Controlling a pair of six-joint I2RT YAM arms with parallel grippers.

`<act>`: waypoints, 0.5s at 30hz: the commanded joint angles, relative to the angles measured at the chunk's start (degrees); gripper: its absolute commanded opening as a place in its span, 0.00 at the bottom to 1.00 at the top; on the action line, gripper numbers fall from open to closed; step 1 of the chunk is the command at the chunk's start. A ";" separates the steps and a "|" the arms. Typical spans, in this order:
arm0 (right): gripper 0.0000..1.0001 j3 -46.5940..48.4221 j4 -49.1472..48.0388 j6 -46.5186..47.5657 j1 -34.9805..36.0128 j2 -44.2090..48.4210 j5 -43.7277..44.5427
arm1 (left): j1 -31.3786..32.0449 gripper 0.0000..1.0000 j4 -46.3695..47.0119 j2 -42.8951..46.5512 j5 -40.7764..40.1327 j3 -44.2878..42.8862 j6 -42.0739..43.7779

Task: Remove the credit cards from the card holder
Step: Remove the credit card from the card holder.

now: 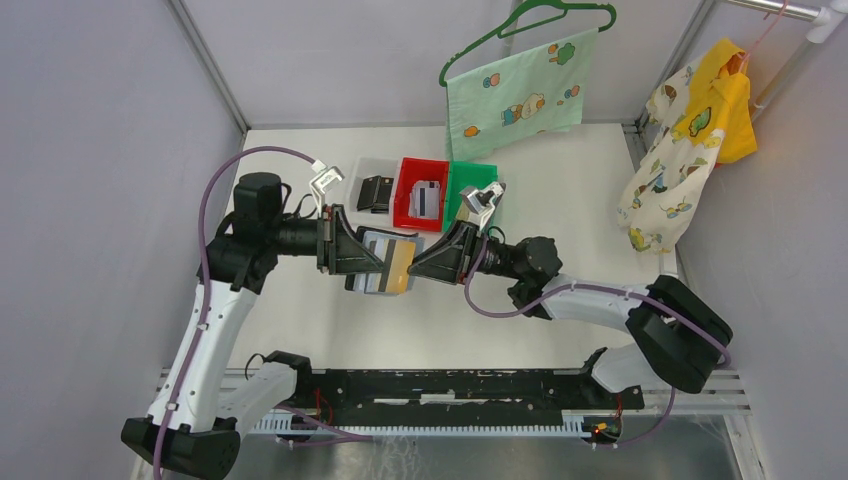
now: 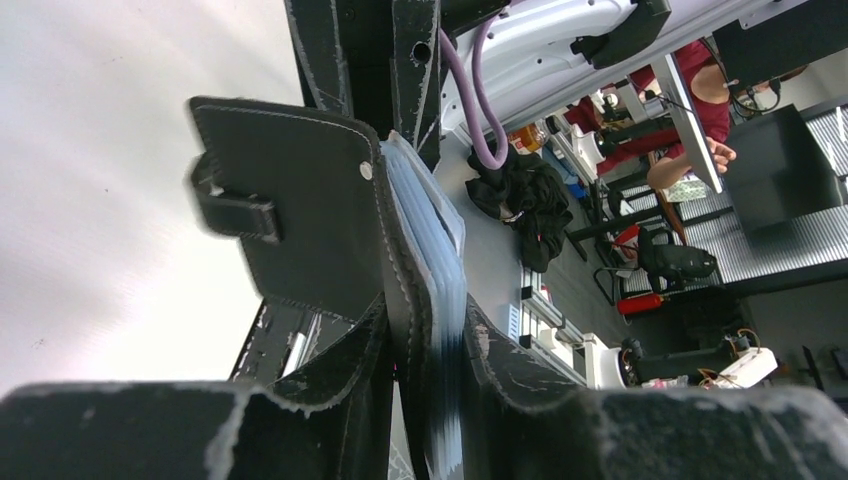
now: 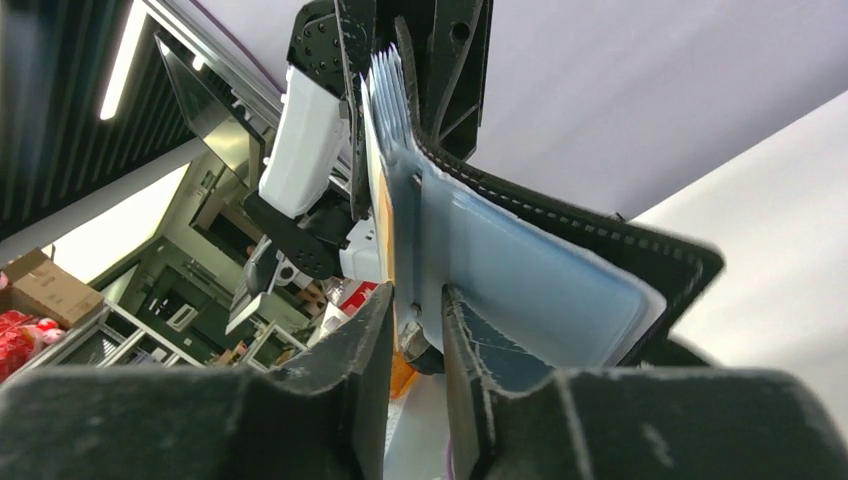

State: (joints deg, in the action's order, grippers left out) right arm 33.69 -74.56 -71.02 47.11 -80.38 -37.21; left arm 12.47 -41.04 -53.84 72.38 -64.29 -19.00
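Note:
The black card holder (image 1: 370,270) hangs open above the table between both arms. My left gripper (image 1: 350,252) is shut on its cover and clear sleeves (image 2: 435,250), and the snap tab (image 2: 235,210) points left in the left wrist view. A tan-gold credit card (image 1: 400,268) sticks out of the holder's right side. My right gripper (image 1: 425,262) meets that side. In the right wrist view its jaws (image 3: 418,295) stand narrowly open on either side of the sleeve edge and the tan card (image 3: 385,230). The holder's black cover (image 3: 640,245) spreads to the right.
Behind the holder stand a clear bin (image 1: 365,168) with a black item, a red bin (image 1: 408,195) holding cards (image 1: 428,198), and a green bin (image 1: 470,175). A green cloth on a hanger (image 1: 515,95) and a yellow garment (image 1: 700,130) hang at the back and right.

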 commanded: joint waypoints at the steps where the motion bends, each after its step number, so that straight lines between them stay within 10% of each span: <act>1: 0.33 3.25 -7.51 -4.31 -0.09 -2.59 -0.67 | 0.14 0.02 1.31 1.07 5.71 -3.08 -0.09; 15: 0.50 4.64 -7.43 -4.05 0.60 -2.02 -1.68 | 0.12 0.02 0.46 1.58 -2.93 -2.81 1.79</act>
State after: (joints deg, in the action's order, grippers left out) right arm 35.81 -78.70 -74.94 47.31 -83.61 -37.69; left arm 12.47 -41.04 -52.97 70.32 -64.51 -18.98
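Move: The gold card, in its sleeve on the top page of the card holder, has its middle about 2 cm to the right hand's left, 1 cm ahead and some 1 cm above. The card holder, gripped by the left hand, is centred about 4 cm left and 1 cm ahead, at about the right hand's height; the red box lies on the table some 33 cm ahead and 28 cm below, with no real sideways offset. The card is about 3 cm to the left hand's right, level with it forward and 1 cm above. The left fingers keep their pinch on the card holder, almost still in the air, while the right fingers, already slightly parted at the free edge of its pages, open from about a quarter to nearly half. As they spread above and below the top page's edge, the right hand rises about 1 cm and edges half a centimetre left, towards the card holder. ##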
